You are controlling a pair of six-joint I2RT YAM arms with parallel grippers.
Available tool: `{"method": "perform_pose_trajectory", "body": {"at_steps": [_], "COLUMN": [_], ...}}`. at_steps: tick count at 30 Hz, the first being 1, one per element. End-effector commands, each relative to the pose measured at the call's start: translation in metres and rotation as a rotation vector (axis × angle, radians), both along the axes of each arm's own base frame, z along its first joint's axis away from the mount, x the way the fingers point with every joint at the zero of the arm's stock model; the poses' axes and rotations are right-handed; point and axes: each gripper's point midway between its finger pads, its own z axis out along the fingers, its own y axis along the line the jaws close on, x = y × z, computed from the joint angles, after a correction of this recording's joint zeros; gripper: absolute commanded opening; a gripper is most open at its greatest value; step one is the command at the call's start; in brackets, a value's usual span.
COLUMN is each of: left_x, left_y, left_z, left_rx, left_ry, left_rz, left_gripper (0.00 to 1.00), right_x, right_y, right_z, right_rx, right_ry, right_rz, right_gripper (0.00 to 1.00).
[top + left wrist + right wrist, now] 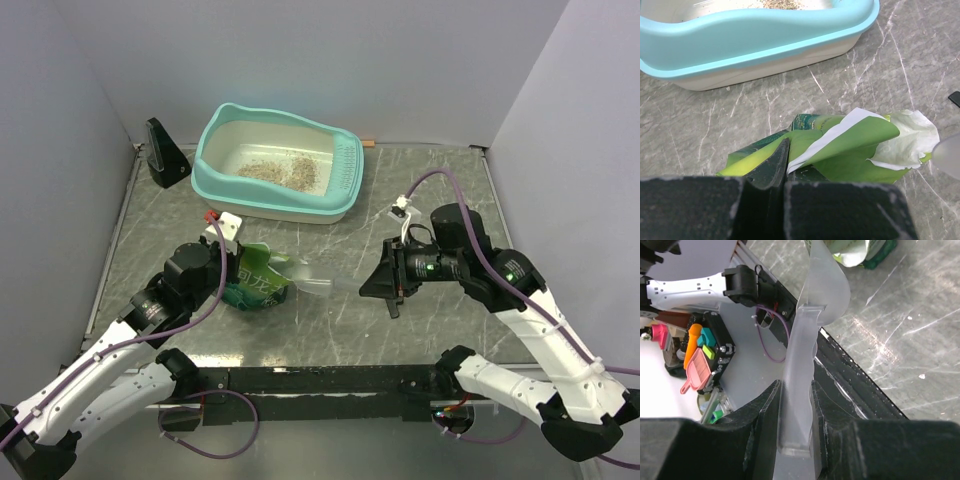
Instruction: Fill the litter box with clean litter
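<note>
The litter box [212,178] stands at the back of the table, its turquoise rim [740,35] close ahead in the left wrist view. A patch of clean litter [282,170] lies on its cream floor. My left gripper [785,150] is shut on the edge of a green printed pouch [255,282], which is held up with its mouth [905,140] gaping to the right. My right gripper [795,405] is shut on the handle of a translucent scoop [812,315]. The scoop's bowl [312,283] points left at the pouch mouth.
A black wedge-shaped stand [165,152] sits at the back left corner. A black rail [330,380] runs along the near edge between the arm bases. Grey walls close the table on three sides. Coloured tools [695,367] lie beyond the table edge in the right wrist view.
</note>
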Motion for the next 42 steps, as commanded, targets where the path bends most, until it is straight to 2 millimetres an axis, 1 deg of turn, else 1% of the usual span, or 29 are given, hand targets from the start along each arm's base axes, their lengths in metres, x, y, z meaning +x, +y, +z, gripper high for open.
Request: {"method": "perform_pose_trajectory", "body": {"at_steps": [1, 3, 8, 12, 14, 17, 21, 24, 25, 27, 28, 30, 34, 38, 42], "left_x": [0.0, 0.0, -0.001, -0.002, -0.002, -0.004, -0.005, -0.005, -0.005, -0.006, -0.006, -0.006, -0.006, -0.006, -0.006], "left_y": [-0.006, -0.007, -0.009, -0.009, -0.009, -0.01, -0.012, -0.013, -0.014, -0.014, -0.015, -0.015, -0.016, -0.017, -0.018], "left_z": [0.017, 0.017, 0.017, 0.018, 0.02, 0.021, 0.021, 0.021, 0.019, 0.02, 0.02, 0.02, 0.019, 0.018, 0.019], "left_rx": [-0.054, -0.055, -0.055, -0.06, -0.062, -0.069, -0.07, -0.068, -0.067, -0.071, -0.069, -0.069, -0.068, -0.067, -0.069], "left_ry": [-0.049, -0.047, -0.044, -0.05, -0.052, -0.055, -0.053, -0.05, -0.048, -0.049, -0.048, -0.046, -0.041, -0.038, -0.042], "left_rz": [-0.026, -0.029, -0.043, -0.044, -0.049, -0.058, -0.071, -0.078, -0.08, -0.083, -0.085, -0.089, -0.093, -0.098, -0.1], "left_gripper": [0.01, 0.01, 0.01, 0.01, 0.01, 0.01, 0.01, 0.01, 0.01, 0.01, 0.01, 0.01, 0.01, 0.01, 0.01], "right_x": [0.007, 0.008, 0.02, 0.027, 0.034, 0.038, 0.049, 0.058, 0.058, 0.064, 0.063, 0.068, 0.071, 0.069, 0.074], "right_y": [0.01, 0.013, 0.021, 0.027, 0.029, 0.037, 0.049, 0.054, 0.054, 0.054, 0.052, 0.049, 0.042, 0.034, 0.03], "right_z": [0.008, 0.009, 0.008, -0.001, -0.007, -0.015, -0.027, -0.028, -0.023, -0.021, -0.017, -0.016, -0.008, -0.008, -0.011], "right_rx": [0.047, 0.051, 0.041, 0.024, 0.009, 0.01, -0.006, -0.02, -0.024, -0.034, -0.043, -0.073, -0.093, -0.124, -0.152], "right_ry": [-0.023, -0.022, -0.02, -0.003, 0.0, 0.032, 0.063, 0.057, 0.046, 0.027, 0.025, 0.006, -0.03, -0.044, -0.059], "right_rz": [0.003, 0.013, 0.02, 0.028, 0.019, 0.042, 0.063, 0.071, 0.072, 0.068, 0.068, 0.061, 0.037, 0.024, 0.001], "right_gripper": [0.0, 0.0, 0.0, 0.0, 0.0, 0.0, 0.0, 0.0, 0.0, 0.0, 0.0, 0.0, 0.0, 0.0, 0.0]}}
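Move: The mouth of the litter bag lies some 15 cm left of the right gripper, about 9 cm ahead and roughly 10 cm lower; the empty clear scoop in that gripper already points at it. The litter box's middle is about 40 cm ahead of the right gripper and 19 cm left, the black clip 15 cm ahead and 9 cm right, on the table. From the left gripper, pinching the bag's edge, the mouth is about 9 cm right and 2 cm back. Carry the scoop with the right gripper about 6 cm forward, some 5 cm left and 4 cm down, bringing its head to the bag's open mouth; then lift slightly and ease about 1 cm right while dipping the scoop's tip roughly 10 degrees. Keep the right grip on the handle, and hold the bag's edge pinched with the left. ##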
